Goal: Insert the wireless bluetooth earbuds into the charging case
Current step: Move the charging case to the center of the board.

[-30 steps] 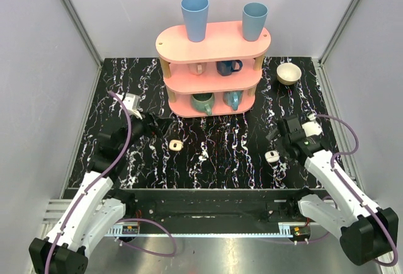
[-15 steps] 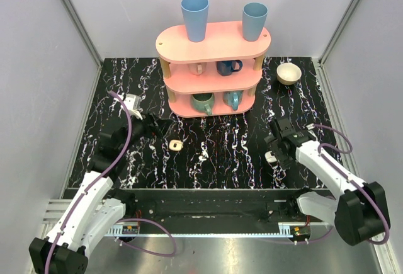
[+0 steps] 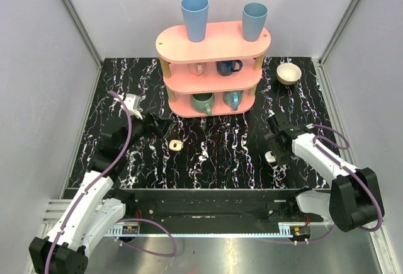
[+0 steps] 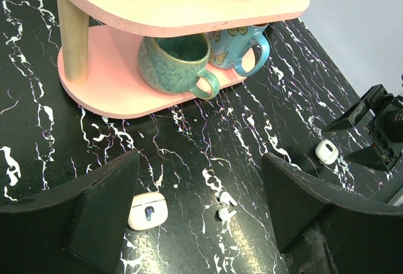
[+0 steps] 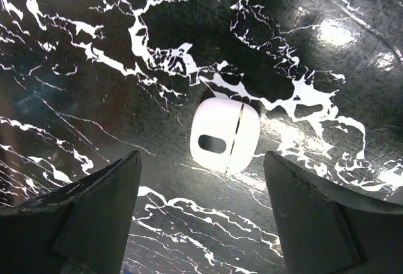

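Two tiny white earbuds (image 4: 224, 205) lie side by side on the black marbled table, seen in the left wrist view between and just ahead of my left gripper's (image 4: 201, 182) open fingers. A closed cream charging case (image 4: 147, 210) with a small lit display lies beside the left finger; from above the cream case (image 3: 175, 144) sits right of my left gripper (image 3: 148, 126). A second closed white case (image 5: 225, 135) lies flat, just ahead of my right gripper's (image 5: 201, 223) open, empty jaws. From above, my right gripper (image 3: 278, 147) hovers beside this white case (image 3: 271, 157).
A pink three-tier shelf (image 3: 214, 66) stands at the back centre with two blue cups on top and mugs on its lower tiers, a green mug (image 4: 176, 63) nearest. A cream bowl (image 3: 289, 73) sits back right. Grey walls enclose the table.
My right arm has swung in toward the white case and brought its jaws over it, keeping them wide open. The left arm, earbuds and cream case have not moved.
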`<action>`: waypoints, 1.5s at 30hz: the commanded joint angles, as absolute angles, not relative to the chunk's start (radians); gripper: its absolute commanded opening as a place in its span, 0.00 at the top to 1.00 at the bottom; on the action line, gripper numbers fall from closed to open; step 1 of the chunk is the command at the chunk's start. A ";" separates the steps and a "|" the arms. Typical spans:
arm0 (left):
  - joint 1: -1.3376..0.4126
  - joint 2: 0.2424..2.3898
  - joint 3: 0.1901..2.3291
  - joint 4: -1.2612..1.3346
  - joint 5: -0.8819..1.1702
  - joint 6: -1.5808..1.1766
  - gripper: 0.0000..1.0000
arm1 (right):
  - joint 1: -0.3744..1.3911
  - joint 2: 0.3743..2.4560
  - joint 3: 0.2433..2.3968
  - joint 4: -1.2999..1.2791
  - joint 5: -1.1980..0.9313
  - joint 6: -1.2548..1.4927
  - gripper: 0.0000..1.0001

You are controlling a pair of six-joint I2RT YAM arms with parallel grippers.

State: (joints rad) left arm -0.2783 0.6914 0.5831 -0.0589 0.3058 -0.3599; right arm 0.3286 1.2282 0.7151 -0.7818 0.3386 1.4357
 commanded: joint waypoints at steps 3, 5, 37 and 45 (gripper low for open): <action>-0.273 0.698 0.604 -0.026 0.291 -0.368 0.17 | 0.296 1.236 0.730 -0.778 0.364 1.482 0.17; -0.273 0.698 0.601 -0.022 0.291 -0.370 0.17 | 0.293 1.247 0.724 -0.764 0.359 1.476 0.17; -0.273 0.707 0.600 -0.018 0.290 -0.368 0.17 | 0.261 1.399 0.707 -0.654 0.292 1.321 0.42; -0.273 0.706 0.595 -0.014 0.291 -0.370 0.17 | 0.262 1.433 0.696 -0.466 0.184 0.924 0.53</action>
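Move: The white charging case lies almost straight under the open right fingers, about 4 cm below the hand point and roughly 1 cm to its right. The loose white earbuds lie about 23 cm to that hand's left, level with it, and the cream case some 33 cm left and 4 cm farther out. From the left hand the white case is about 37 cm to the right, 3 cm back and 22 cm down. The right fingers straddle the white charging case and pinch it by its two sides, after the hand sinks about 3.5 cm over it, gradually closing. Near the end, with the height barely changing, the hand goes nearly 2 cm forward and a little left, its wrist turning about 15 degrees counter-clockwise. ##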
